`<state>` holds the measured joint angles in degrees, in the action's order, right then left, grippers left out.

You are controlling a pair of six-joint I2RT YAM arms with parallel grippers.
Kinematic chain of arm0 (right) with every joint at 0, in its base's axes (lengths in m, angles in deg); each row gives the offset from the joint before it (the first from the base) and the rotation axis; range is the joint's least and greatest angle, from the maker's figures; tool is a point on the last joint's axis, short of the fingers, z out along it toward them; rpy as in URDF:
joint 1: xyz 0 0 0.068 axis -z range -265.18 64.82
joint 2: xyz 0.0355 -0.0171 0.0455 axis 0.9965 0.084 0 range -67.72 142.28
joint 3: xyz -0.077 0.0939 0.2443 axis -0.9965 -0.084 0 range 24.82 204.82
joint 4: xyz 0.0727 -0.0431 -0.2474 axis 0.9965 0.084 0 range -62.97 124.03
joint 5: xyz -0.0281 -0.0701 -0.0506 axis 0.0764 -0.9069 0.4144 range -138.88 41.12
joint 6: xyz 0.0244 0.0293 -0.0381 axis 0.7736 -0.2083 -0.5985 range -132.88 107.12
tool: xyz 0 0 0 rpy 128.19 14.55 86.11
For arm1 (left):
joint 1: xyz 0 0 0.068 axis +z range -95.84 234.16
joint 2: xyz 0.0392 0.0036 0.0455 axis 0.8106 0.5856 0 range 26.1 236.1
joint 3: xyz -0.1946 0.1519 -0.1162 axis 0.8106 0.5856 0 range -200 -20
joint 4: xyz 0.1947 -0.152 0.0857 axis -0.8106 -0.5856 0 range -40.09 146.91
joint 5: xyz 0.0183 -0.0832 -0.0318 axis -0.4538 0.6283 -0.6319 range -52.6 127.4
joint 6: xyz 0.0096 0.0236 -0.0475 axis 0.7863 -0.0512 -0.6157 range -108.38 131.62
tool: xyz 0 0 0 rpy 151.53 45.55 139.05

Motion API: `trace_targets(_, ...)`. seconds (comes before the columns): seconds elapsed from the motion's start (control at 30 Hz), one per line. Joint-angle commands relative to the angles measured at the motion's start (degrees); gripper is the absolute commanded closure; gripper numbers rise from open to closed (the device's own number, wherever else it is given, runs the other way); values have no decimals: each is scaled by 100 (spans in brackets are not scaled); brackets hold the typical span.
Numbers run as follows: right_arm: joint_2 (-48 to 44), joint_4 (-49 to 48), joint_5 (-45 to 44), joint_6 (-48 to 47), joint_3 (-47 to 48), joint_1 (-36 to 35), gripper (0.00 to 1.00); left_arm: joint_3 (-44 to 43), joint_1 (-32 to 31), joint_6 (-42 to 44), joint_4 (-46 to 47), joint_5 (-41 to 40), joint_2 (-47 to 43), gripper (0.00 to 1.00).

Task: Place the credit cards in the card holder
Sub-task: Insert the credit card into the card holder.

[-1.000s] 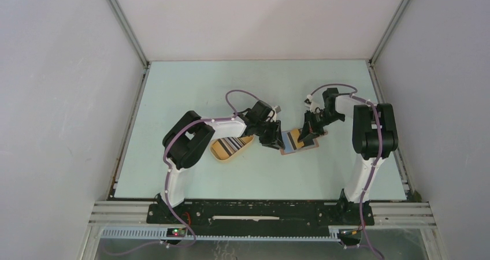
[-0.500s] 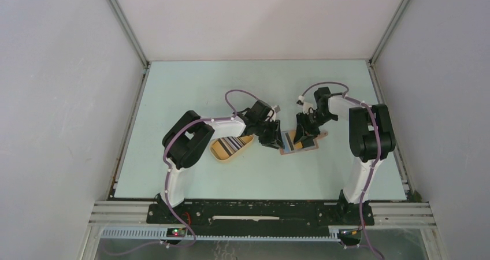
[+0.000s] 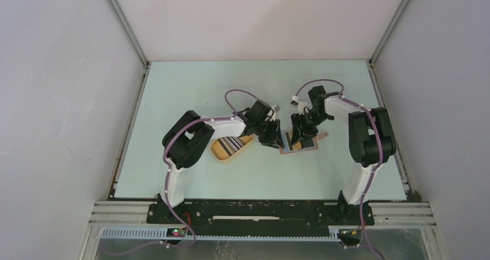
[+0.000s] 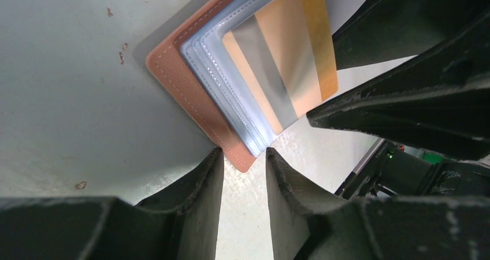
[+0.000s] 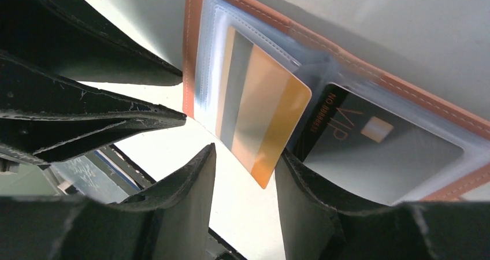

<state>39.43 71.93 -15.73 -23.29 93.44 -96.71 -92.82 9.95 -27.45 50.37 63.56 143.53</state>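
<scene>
The reddish-brown card holder (image 3: 306, 146) lies open on the table, light blue pockets up. An orange and silver card (image 5: 260, 112) sits partly inside its left pocket (image 4: 231, 69), one corner sticking out. A black VIP card (image 5: 370, 138) fills the other pocket. My right gripper (image 5: 245, 151) stands open, the orange card's free corner between its fingers, touching the right one. My left gripper (image 4: 244, 156) is open too, its tips straddling the holder's near corner (image 4: 242, 159). More credit cards (image 3: 234, 143), a striped stack, lie in the yellow tray (image 3: 222, 154).
The yellow oval tray lies just left of the holder, under the left arm's forearm. Both grippers meet over the holder, fingers a short way apart (image 4: 404, 98). White walls enclose the table on three sides.
My right gripper has opened and let go of the orange card, which stays in the pocket. The right arm has shifted a little left over the holder. The left gripper has not moved.
</scene>
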Motion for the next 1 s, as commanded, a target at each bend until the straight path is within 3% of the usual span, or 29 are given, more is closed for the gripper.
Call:
trace_targets(0.0, 30, 103, 22, -158, -6, -288, 49, 114, 24, 31, 131, -111, -222, 62)
trace_targets(0.2, 11, 184, -133, -270, 44, -612, 42, 158, 35, 31, 144, -119, -238, 62)
trace_targets(0.57, -347, 341, -274, -670, 55, -541, 29, 259, 71, 55, 242, -196, -436, 62)
trace_targets(0.97, -148, 702, 819, -754, 80, -168, 22, 393, 74, 92, 322, -349, -730, 62)
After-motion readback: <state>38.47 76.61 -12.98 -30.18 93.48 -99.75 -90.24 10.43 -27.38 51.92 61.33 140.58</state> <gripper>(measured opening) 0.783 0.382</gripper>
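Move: The striped card, partly in the holder's left pocket, has its middle about 3 cm ahead of my right hand, 2 cm to its left and 1 cm below; its raised right edge is at my finger. The black VIP card lies some 4 cm to the right and 1 cm ahead, also just below. From my left hand, stationed at the holder's near left corner, the striped card is about 5 cm right, 3 cm ahead and 2 cm lower. With my right finger still against the card's raised right edge, I push it left into the pocket while drawing back, about 2 cm diagonally and slightly down. Then I go on back along that edge, easing up a little over 1 cm, spreading the fingers wider and turning the hand some 10 degrees counter-clockwise. My left hand stays by the holder's corner, drifting barely a centimetre left and up. ##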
